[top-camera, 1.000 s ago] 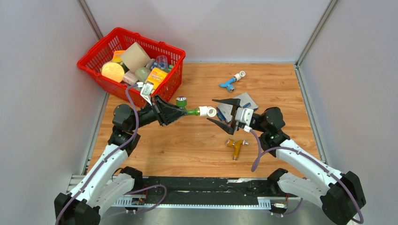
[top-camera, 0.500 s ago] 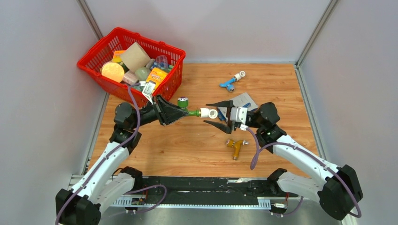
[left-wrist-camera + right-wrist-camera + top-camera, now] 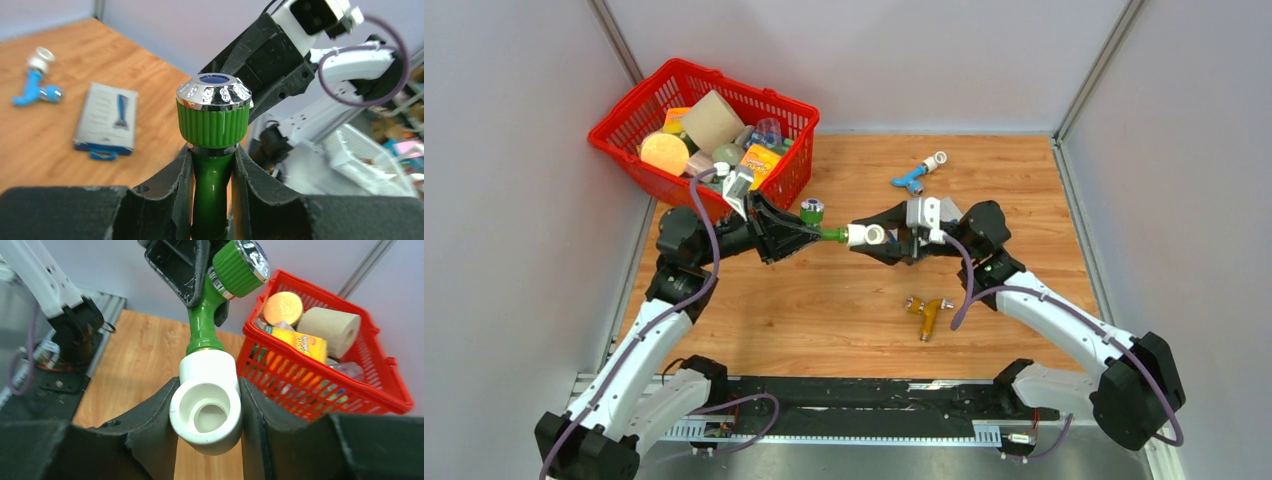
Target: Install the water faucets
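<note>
The green water faucet (image 3: 822,233) hangs level above the table, my left gripper (image 3: 804,236) shut on its stem just below the ribbed knob (image 3: 214,112). A white elbow fitting (image 3: 865,236) sits on the faucet's threaded end. My right gripper (image 3: 879,240) is shut on that fitting, both pads pressed to its sides (image 3: 207,402). In the right wrist view the green faucet (image 3: 202,327) rises from the fitting into the left gripper. The orange-yellow faucet (image 3: 927,310) lies on the table below the right gripper. The blue faucet (image 3: 913,179), joined to its own white fitting, lies at the back.
A red basket (image 3: 624,112) full of household items stands at the back left, close behind my left gripper. A flat grey packet (image 3: 106,119) lies on the wood under my right wrist. Grey walls enclose the table on three sides.
My right gripper moved left to the white fitting and closed its jaws on it. The left gripper kept its hold on the green faucet and shifted slightly up.
</note>
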`<state>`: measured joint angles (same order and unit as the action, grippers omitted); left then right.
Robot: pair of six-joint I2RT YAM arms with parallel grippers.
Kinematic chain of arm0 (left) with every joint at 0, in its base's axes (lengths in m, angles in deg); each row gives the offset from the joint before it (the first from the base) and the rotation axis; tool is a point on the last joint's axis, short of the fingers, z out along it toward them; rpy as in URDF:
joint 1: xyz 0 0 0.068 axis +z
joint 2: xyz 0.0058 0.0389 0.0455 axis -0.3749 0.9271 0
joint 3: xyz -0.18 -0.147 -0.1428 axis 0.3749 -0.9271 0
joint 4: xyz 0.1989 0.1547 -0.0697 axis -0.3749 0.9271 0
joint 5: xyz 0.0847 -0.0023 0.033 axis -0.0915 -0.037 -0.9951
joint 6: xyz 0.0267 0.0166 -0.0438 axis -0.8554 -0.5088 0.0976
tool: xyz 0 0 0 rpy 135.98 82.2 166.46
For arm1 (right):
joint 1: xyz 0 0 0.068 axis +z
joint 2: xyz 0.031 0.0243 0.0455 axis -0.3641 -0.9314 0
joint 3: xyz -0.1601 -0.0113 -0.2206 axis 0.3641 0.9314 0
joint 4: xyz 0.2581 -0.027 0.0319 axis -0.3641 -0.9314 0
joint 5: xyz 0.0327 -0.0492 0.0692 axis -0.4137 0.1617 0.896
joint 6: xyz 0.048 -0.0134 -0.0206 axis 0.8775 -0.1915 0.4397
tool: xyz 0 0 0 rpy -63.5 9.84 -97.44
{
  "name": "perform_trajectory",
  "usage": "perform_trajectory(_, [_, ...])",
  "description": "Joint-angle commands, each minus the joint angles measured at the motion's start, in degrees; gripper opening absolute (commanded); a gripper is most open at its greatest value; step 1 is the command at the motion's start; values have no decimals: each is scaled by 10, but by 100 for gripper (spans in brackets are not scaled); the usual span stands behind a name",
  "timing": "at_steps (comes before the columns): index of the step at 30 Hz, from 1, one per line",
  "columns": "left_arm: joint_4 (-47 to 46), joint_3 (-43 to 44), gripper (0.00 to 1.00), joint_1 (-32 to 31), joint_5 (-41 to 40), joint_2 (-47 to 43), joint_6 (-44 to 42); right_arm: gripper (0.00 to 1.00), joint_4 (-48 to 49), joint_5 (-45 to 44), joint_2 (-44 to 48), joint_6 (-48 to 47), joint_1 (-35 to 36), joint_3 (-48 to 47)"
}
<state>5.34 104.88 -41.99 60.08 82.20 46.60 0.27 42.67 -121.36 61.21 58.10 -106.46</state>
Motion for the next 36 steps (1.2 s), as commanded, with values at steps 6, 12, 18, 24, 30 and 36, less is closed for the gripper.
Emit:
perform_trajectory(6, [236, 103, 0, -2, 13, -54, -419, 0, 107, 70, -126, 526, -6, -136])
perform_trajectory(12, [275, 127, 0, -3, 16, -63, -493, 0, 162, 54, -251, 874, -20, -183])
perform_trajectory(18, [287, 104, 0, -16, -3, -93, -512, 7, 381, 58, -346, 1131, -12, -144])
perform_trajectory(24, [263, 63, 0, -17, -28, -124, -481, 37, 170, 35, -275, 910, -17, -173])
perform_trajectory(30, [200, 28, 0, -17, -60, -131, -362, 60, 19, -11, -190, 708, -57, -182])
perform_trajectory(36, [48, -37, 0, -16, -73, -124, -197, 71, -3, -15, -112, 567, -106, -157])
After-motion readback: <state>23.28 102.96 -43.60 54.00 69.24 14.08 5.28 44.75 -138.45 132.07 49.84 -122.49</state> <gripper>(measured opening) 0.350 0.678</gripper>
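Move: The right hand already grips the white elbow on the green faucet's outlet; the faucet's middle lies about 8 cm left and 1 cm ahead. Below it by some 28 cm stand the grey box, 11 cm ahead and 12 cm right, and the yellow faucet, 6 cm back and 11 cm right. From the left hand, which holds the green faucet, the elbow is about 10 cm right, level fore-and-aft and in height. Right hand rolls the elbow top-forward some 80 degrees, left counter-rolls the faucet 30, then right opens, withdrawing forward. ##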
